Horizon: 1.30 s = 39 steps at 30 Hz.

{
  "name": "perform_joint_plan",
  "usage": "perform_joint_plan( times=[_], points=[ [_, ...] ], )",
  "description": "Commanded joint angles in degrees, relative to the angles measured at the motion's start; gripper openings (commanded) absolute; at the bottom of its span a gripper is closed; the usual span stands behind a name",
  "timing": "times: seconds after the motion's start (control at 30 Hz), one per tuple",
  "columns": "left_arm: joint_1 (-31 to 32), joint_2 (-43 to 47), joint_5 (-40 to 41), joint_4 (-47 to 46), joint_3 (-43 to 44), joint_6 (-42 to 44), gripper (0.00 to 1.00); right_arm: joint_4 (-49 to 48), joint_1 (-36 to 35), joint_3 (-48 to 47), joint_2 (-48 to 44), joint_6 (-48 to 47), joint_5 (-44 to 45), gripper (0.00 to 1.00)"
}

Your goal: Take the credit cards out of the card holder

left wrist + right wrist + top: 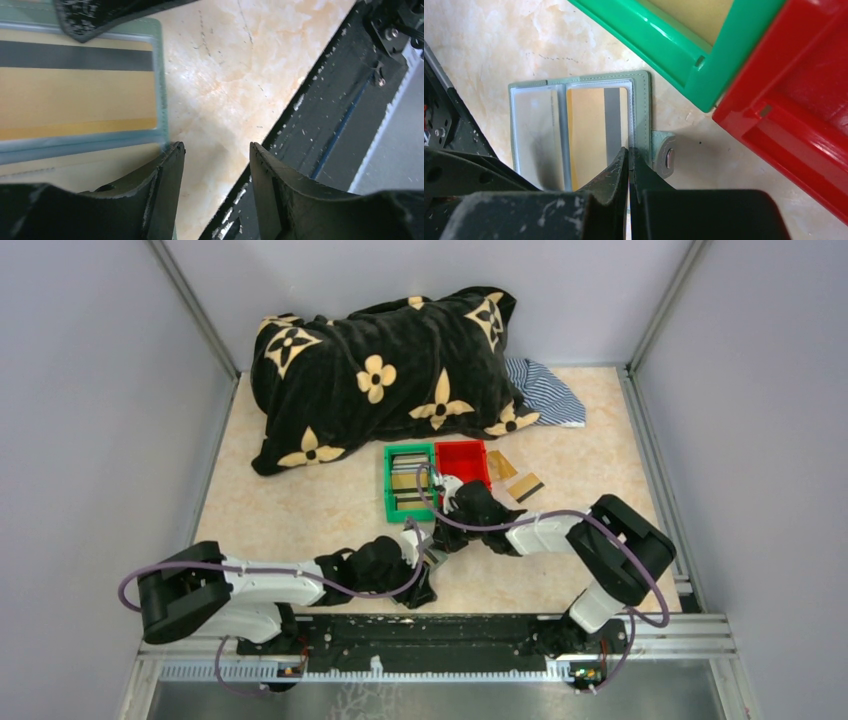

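Observation:
The card holder [639, 100] lies open and flat on the table, its closure tab [664, 155] towards the red bin. A gold credit card [589, 120] with a dark stripe sits inside one see-through pocket; the same credit card [75, 95] fills the left of the left wrist view. My right gripper [629, 150] is shut, its tips resting on the holder's stitched border by the tab. My left gripper [215, 145] is open with only bare table between its fingers; its left fingertip is at the card holder's [160, 75] edge. In the top view both grippers [430, 535] cover the holder.
A green bin [408, 480] with cards in it and a red bin [462, 460] stand just beyond the holder. Two loose gold cards [520, 485] lie right of the red bin. A black flowered blanket [380, 370] and striped cloth [548, 390] lie at the back.

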<state>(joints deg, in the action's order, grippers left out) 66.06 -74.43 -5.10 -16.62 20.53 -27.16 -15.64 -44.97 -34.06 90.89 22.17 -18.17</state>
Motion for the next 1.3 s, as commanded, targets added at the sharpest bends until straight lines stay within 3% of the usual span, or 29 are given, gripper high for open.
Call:
perform_joint_plan(
  times=[0.0, 0.33, 0.53, 0.67, 0.8, 1.27],
  points=[
    [-0.04, -1.76, 8.68, 8.67, -1.57, 0.74, 0.58, 8.48, 0.66, 2.28, -1.34, -1.63, 3.93, 0.00],
    [-1.68, 7.34, 11.17, 8.83, -4.38, -2.90, 0.57, 14.41, 0.76, 5.58, -8.18, -1.62, 5.42, 0.00],
    [-1.86, 12.85, 9.45, 3.97, -3.51, -3.05, 0.57, 13.50, 0.69, 5.23, -7.41, -1.40, 5.06, 0.00],
    [-5.18, 13.76, 8.79, 0.17, -3.21, -8.58, 0.55, 12.63, 0.76, 5.60, -6.89, -1.14, 4.72, 0.00],
    [-13.69, 11.11, 1.68, -3.62, -5.56, -16.06, 0.55, 11.79, 0.74, 6.34, -7.24, -0.79, 4.51, 0.00],
    [-14.93, -5.61, -6.72, -5.54, 1.62, -14.93, 0.56, 11.90, 0.71, 6.55, -7.52, -0.73, 4.82, 0.00]
  ],
)
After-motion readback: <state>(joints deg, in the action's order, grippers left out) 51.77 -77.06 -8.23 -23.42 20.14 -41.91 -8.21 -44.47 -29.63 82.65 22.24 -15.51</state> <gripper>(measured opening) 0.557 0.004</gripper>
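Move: Ahead of the left hand by roughly 6 cm and 2 cm to its left lies the middle of the open card holder, slanting with its snap end far right; its gold card is about 8 cm straight ahead. From the right hand, whose closed tips are at the snap end, the holder's middle is some 5 cm back and 4 cm left, the green box 12 cm ahead and 5 cm left, the red box 13 cm ahead and 5 cm right. Everything is near tip height. Sweeping low along the table, the half-open left hand shoves the holder's rear edge forward and left, while the closed right tips on the snap end go about 4 cm right and back, then hold still. The left then rises some 3 cm, arcs farther forward turning counter-clockwise, and comes down again at the holder's rear edge by the pocket fold, drawing back a little to the right. ##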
